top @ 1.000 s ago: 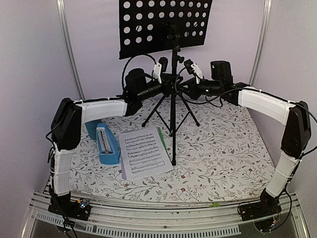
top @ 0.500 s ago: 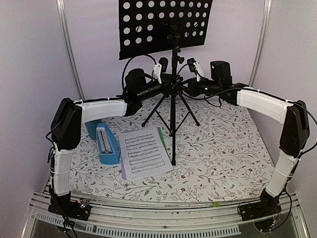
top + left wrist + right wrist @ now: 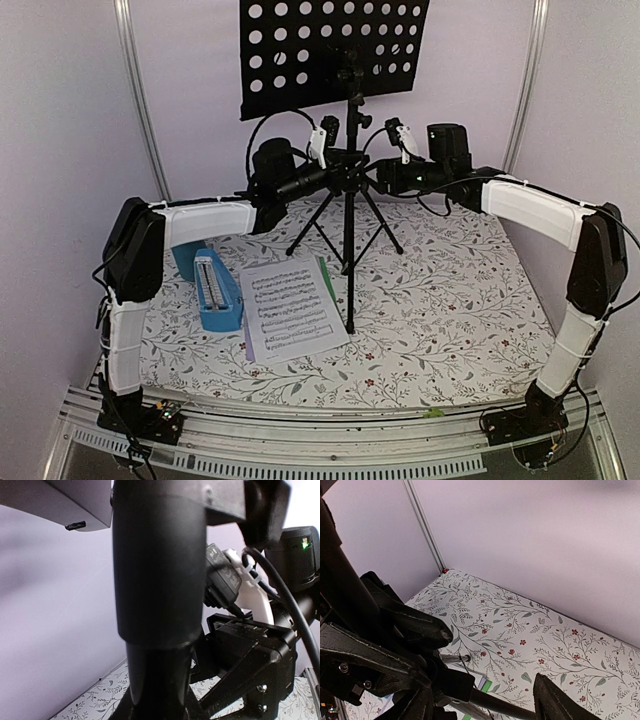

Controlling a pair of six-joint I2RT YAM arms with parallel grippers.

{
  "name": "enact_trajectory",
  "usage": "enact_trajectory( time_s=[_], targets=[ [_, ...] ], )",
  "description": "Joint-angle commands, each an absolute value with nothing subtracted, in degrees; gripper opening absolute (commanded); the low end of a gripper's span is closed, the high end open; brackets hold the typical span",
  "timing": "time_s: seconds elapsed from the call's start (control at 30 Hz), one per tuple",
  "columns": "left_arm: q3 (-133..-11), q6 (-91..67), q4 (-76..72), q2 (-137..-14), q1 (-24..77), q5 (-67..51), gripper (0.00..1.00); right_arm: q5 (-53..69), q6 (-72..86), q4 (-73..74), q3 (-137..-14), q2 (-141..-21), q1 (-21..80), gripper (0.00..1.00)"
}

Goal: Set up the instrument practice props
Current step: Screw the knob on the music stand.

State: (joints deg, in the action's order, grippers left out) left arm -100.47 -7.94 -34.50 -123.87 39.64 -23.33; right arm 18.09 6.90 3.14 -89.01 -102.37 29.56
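The black music stand [image 3: 349, 215] stands on its tripod at the back of the table, its perforated desk [image 3: 330, 50] up high. My left gripper [image 3: 338, 172] is shut on the stand's pole [image 3: 160, 580], which fills the left wrist view. My right gripper [image 3: 379, 178] is open just right of the pole; both fingers show, with a tripod leg [image 3: 500, 707] crossing between the wide jaws. The white and green sheet-music pages [image 3: 291, 308] lie flat in front of the stand. The blue metronome [image 3: 216, 291] lies to their left.
A teal cup [image 3: 184, 262] stands behind the metronome, under my left arm. The floral mat [image 3: 450, 300] covers the table. White walls and metal posts [image 3: 140, 100] close in the back and sides. The tripod's legs [image 3: 310, 228] spread across the back middle.
My right gripper has opened and drawn slightly to the right, away from the stand's pole. The left gripper, stand, pages and metronome have not moved.
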Motion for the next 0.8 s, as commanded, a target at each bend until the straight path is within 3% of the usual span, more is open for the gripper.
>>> enact_trajectory(
  time_s=[0.0, 0.27, 0.77],
  targets=[
    [-101.18, -6.24, -27.71, -124.10, 40.34, -25.27, 0.00, 16.51, 7.89, 1.90, -88.98, -98.23, 30.32, 0.75],
    [-102.32, -7.73, -28.51, -124.50, 40.43, -24.15, 0.00, 8.07, 8.50, 4.51, -86.48, -93.63, 30.32, 1.00],
    [-106.00, -10.19, -30.83, -125.82, 41.10, -20.33, 0.00, -4.04, 10.29, 10.69, -81.65, -86.23, 30.33, 0.99]
  ],
)
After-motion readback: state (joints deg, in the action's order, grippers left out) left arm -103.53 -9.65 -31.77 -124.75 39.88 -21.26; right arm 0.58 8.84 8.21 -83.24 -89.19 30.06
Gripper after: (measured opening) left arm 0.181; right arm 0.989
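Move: The right hand, already opening, is right at the stand's hub. The hub knob lies about 3 cm to its left, 1 cm ahead and 1 cm lower, and the pole held by the left fingers some 5 cm left, level fore and aft, gripped about 3 cm higher. The upper knob stands about 2 cm left, level fore and aft, some 13 cm above. From the left hand, the hub knob is about 3 cm right, straight across, 4 cm below. The right hand backs off from the hub knob with its fingers spreading the rest of the way to fully open, going about 7 cm to the right, away from the pole, while climbing some 5 cm and drawing back a couple of centimetres. Its wrist swings clockwise by more than 15 degrees and the rise eases into a slight dip at the end, while the left gripper keeps its hold on the pole, all but still. ##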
